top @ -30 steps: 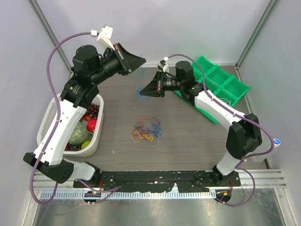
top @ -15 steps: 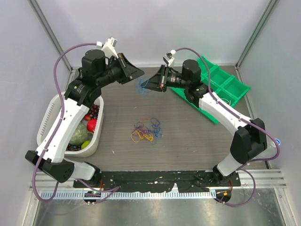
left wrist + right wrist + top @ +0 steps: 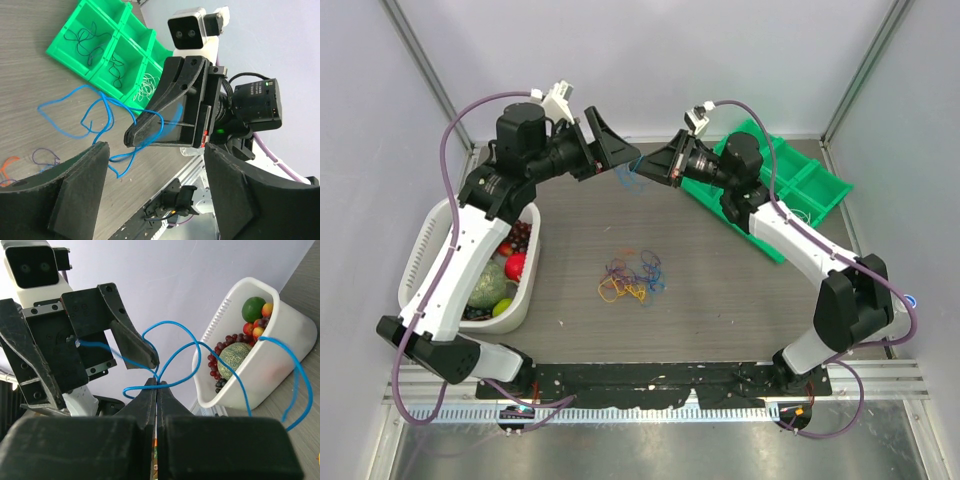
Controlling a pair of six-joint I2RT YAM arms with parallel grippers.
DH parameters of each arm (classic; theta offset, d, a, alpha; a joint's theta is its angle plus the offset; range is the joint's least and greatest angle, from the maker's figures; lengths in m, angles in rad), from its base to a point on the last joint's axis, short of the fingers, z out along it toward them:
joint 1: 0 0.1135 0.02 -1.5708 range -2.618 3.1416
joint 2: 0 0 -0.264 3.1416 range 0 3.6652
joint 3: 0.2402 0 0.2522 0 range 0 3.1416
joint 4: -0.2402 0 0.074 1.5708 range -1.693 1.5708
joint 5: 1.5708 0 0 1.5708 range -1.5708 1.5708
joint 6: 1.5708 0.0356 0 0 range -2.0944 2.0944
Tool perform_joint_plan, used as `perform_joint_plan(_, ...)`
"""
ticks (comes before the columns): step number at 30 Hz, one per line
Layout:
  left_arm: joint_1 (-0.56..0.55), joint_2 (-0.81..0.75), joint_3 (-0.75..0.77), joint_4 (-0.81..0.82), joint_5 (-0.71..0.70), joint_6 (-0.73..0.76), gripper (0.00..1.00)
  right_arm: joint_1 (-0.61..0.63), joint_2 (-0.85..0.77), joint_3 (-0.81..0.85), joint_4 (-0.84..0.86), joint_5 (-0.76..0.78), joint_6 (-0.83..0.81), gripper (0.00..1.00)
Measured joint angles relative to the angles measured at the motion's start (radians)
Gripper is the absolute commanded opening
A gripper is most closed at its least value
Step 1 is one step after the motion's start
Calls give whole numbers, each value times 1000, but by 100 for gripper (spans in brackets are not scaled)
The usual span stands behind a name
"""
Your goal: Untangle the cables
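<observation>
A blue cable point(image 3: 200, 345) is pinched at a crossing of its loops by my right gripper point(image 3: 156, 381), which is shut on it and raised above the far middle of the table. Its loops hang below the fingertips point(image 3: 633, 181). My left gripper point(image 3: 155, 149) faces the right one from close by, jaws wide open, with nothing between them; the blue cable point(image 3: 100, 98) runs just past its left finger point(image 3: 75, 190). In the top view the left gripper point(image 3: 620, 156) and the right gripper point(image 3: 650, 166) nearly meet. A tangled pile of cables point(image 3: 630, 277) in purple, yellow, orange and blue lies mid-table.
A green compartment tray point(image 3: 800, 185) at the far right holds dark and white strands point(image 3: 112, 65). A white basket point(image 3: 425, 250) of toy fruit stands at the left edge. Walls close in behind and beside the table.
My left gripper has opened and let go of the blue cable. The left gripper has come down, and the right one has risen and kept its hold.
</observation>
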Motion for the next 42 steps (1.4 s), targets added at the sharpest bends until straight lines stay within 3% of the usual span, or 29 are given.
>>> perform_joint_plan(3, 6, -2, 9, -5, 0, 10, 99, -9, 0, -32, 69, 6, 42, 1)
perform_joint_plan(15, 31, -64, 9, -116, -42, 79, 100, -132, 4, -66, 214, 38, 112, 1)
perform_joint_plan(30, 37, -149, -102, -152, -52, 187, 100, -456, 32, 145, -276, 235, -280, 1)
perform_joint_plan(42, 37, -145, -150, -173, -44, 246, 99, -560, 454, 428, -413, 344, -441, 1)
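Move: The right gripper holds a blue cable. Its goal, the empty far compartment of the green box, lies about 35 cm ahead, 32 cm to its right and 34 cm down. The dark-cable compartment is some 24 cm ahead and 22 cm right, the white-cable compartment 6 cm ahead and 37 cm right, the cable pile 8 cm back and 3 cm left, all well below. From the opening left gripper, the blue cable is roughly level ahead, 3 cm to its right and slightly below. Keep the right fingers shut on the blue cable and swing it right and forward, nearly 30 cm each way, towards the green box's far compartment, turning the wrist some 50 degrees clockwise and sinking about 12 cm, mostly late on. Open the left gripper fully, let the cable go and draw off to the left and a little back, then sink about 5 cm. ##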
